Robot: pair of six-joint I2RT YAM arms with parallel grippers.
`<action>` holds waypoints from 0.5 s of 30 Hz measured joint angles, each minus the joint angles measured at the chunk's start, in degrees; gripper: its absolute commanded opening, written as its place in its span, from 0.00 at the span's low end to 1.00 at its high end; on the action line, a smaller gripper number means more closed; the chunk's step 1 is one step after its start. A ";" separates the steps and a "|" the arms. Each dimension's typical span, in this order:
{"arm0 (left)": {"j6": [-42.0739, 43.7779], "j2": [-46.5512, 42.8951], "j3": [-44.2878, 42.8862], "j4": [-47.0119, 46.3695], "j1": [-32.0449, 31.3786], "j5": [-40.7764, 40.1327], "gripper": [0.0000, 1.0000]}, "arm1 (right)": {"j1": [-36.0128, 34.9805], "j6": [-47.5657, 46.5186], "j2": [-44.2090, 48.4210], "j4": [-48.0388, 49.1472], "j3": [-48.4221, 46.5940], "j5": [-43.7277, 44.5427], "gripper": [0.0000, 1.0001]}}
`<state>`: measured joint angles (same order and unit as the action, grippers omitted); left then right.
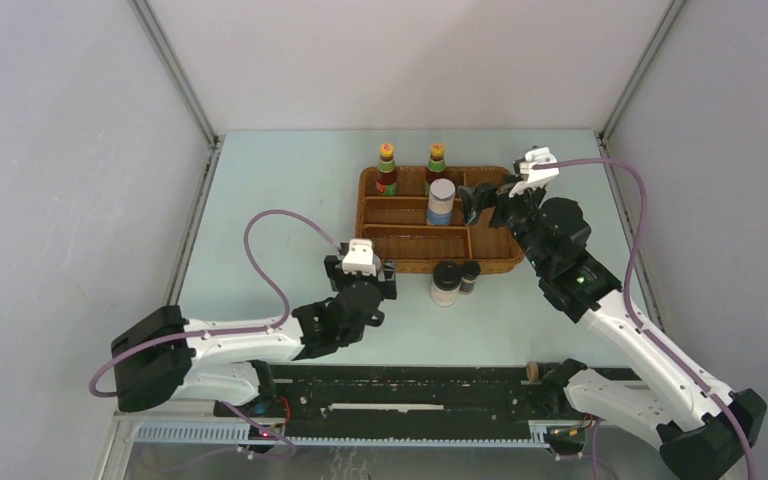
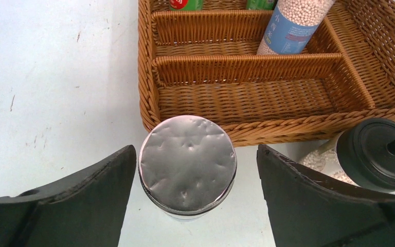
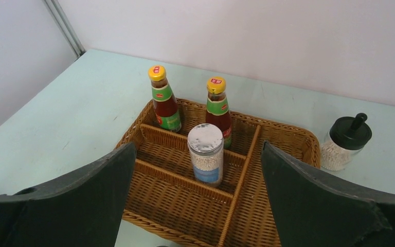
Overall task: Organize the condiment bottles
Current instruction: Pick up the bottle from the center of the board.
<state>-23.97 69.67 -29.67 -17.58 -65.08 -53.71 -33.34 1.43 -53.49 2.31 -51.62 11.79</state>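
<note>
A silver-topped shaker point(image 2: 187, 163) stands on the table just in front of the wicker tray point(image 2: 267, 126). My left gripper point(image 2: 196, 150) is open around it, with a thin gap at the left finger and a wider one at the right. From above, the left gripper point(image 1: 362, 272) hides this shaker. Two yellow-capped sauce bottles point(image 1: 387, 168) point(image 1: 436, 165) stand in the tray's back compartment, with another shaker point(image 1: 441, 202) in front of them. My right gripper point(image 1: 485, 205) hovers open and empty over the tray's right side. A black-capped white bottle point(image 1: 446, 283) and a tiny dark one point(image 1: 470, 276) stand before the tray.
The right wrist view shows another black-capped bottle point(image 3: 345, 141) on the table beyond the tray's point(image 3: 298, 135) far right corner. Grey walls close in the table at the back and on both sides. The tray's front compartments point(image 2: 257, 95) hold nothing.
</note>
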 measured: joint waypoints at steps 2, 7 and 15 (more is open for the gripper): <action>0.00 0.17 0.00 -0.46 0.00 -0.46 0.84 | -0.20 0.04 0.26 -0.07 0.15 0.15 1.00; -0.04 0.55 0.00 -1.22 0.00 -2.01 0.62 | -0.46 0.26 1.55 -0.37 0.94 0.44 1.00; -0.04 0.55 0.00 -1.16 0.00 -3.13 0.27 | -0.76 0.50 3.28 -1.29 1.64 1.27 1.00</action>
<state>-24.01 70.22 -29.67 -18.74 -65.08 -56.84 -34.11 1.93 -50.22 1.02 -49.98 13.06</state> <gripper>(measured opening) 0.635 0.993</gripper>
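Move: The silver-lidded bottle already stands between the left hand's open fingers, about 1 cm left of their midpoint, level with it forward, its middle some 3 cm below. The tray's middle lies about 18 cm ahead and 17 cm right; the big black-lidded jar stands 19 cm right of the bottle and level with it. From the right hand, the bottle is about 6 cm back, 25 cm left and 22 cm below. The left fingers close and pinch the silver-lidded bottle near its lid as the hand eases about 1 cm left. ##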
